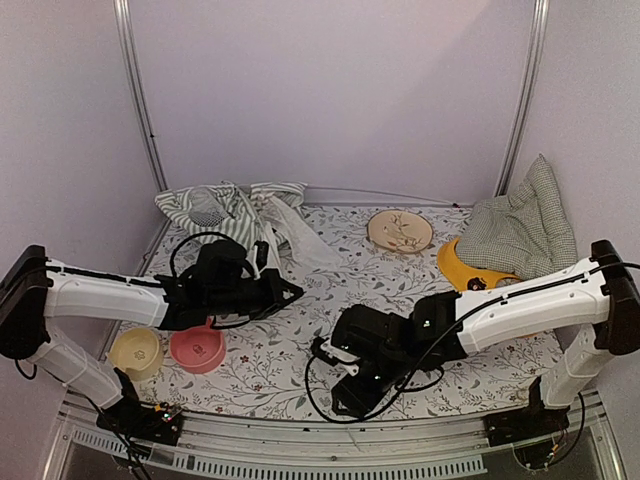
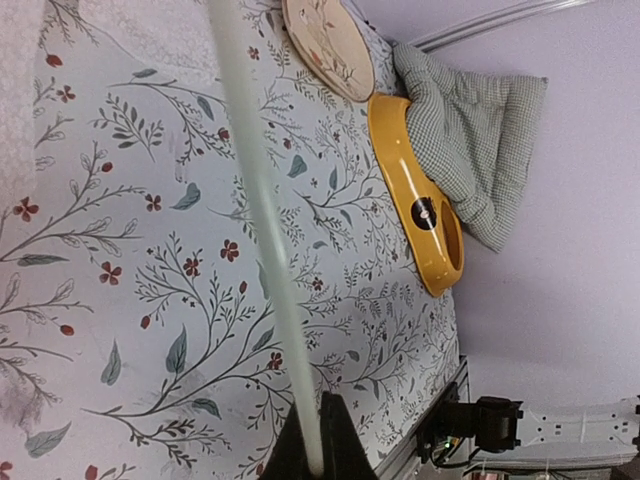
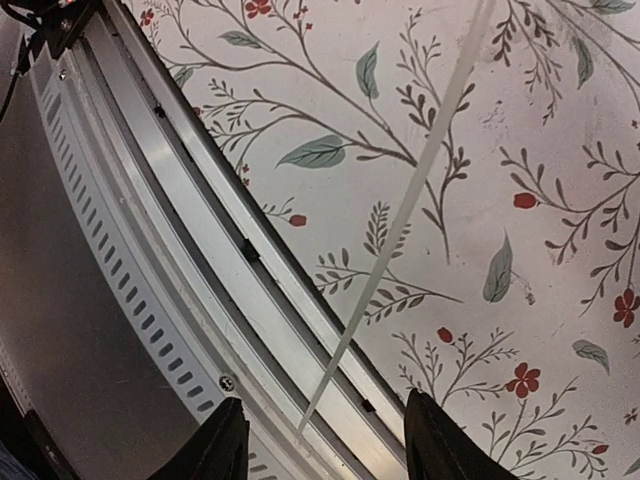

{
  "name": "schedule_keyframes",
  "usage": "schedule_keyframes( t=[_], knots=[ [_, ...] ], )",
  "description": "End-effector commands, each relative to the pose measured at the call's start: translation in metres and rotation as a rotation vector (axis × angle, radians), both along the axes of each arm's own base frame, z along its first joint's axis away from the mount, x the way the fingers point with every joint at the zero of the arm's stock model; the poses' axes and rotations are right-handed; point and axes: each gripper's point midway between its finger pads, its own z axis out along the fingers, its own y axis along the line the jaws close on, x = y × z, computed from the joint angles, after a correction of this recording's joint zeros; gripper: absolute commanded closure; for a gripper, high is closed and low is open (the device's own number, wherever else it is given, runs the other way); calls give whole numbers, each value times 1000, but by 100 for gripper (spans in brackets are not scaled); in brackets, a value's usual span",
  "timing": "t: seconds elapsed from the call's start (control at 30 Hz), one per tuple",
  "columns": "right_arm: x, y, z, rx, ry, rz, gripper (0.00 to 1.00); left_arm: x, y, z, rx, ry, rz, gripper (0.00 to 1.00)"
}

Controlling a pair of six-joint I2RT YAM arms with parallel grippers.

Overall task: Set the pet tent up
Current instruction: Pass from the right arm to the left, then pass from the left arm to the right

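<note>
The pet tent (image 1: pixel 232 212) lies crumpled at the back left of the table, its striped fabric and black mesh window showing. My left gripper (image 2: pixel 315 465) is shut on a thin white pole (image 2: pixel 268 240), which runs away from the jaws across the flowered tablecloth. In the top view the left gripper (image 1: pixel 291 292) sits just in front of the tent. My right gripper (image 3: pixel 325 440) is open near the table's front edge. The free end of the white pole (image 3: pixel 400 240) hangs between its fingers (image 3: pixel 225 445) without touching them.
A gingham cushion (image 1: pixel 522 225) leans at the back right with a yellow bowl (image 1: pixel 468 268) in front of it. A beige plate (image 1: pixel 399 231) lies at the back centre. A pink bowl (image 1: pixel 197 349) and a cream bowl (image 1: pixel 136 352) sit front left. The metal front rail (image 3: pixel 190 260) is under the right gripper.
</note>
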Motion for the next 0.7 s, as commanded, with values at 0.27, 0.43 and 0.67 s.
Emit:
schedule_keyframes(
  t=[0.27,0.43,0.67],
  knots=[
    [-22,3,-39,-71,116,-44,59,13,4,20,-52,-58,27,100],
    [-21,5,-46,-81,131,-81,63,14,6,25,-65,-64,36,100],
    [-22,1,-53,-96,138,-102,68,16,8,32,-82,-75,46,100]
  ],
)
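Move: The white tent pole slants between the hands, already pinched by the left one. Its low rear end lies some 5 cm back, 2 cm right and 8 cm below the right hand, over the front metal rail, which runs about 4 cm back, level sideways and 9 cm down. The pink bowl sits roughly 13 cm ahead and 31 cm left of the right hand, 7 cm lower. From the left hand, the pole's rear end is about 25 cm back, 12 cm right, 14 cm down. The left fingers keep the tent pole pinched and stay in place while the right hand, free of the pole, sinks about 4.5 cm towards the pole's rear end and the front rail. It draws back some 2 cm at the start, then goes nearly straight down, slowing, as its open fingers narrow by almost half without shutting. ##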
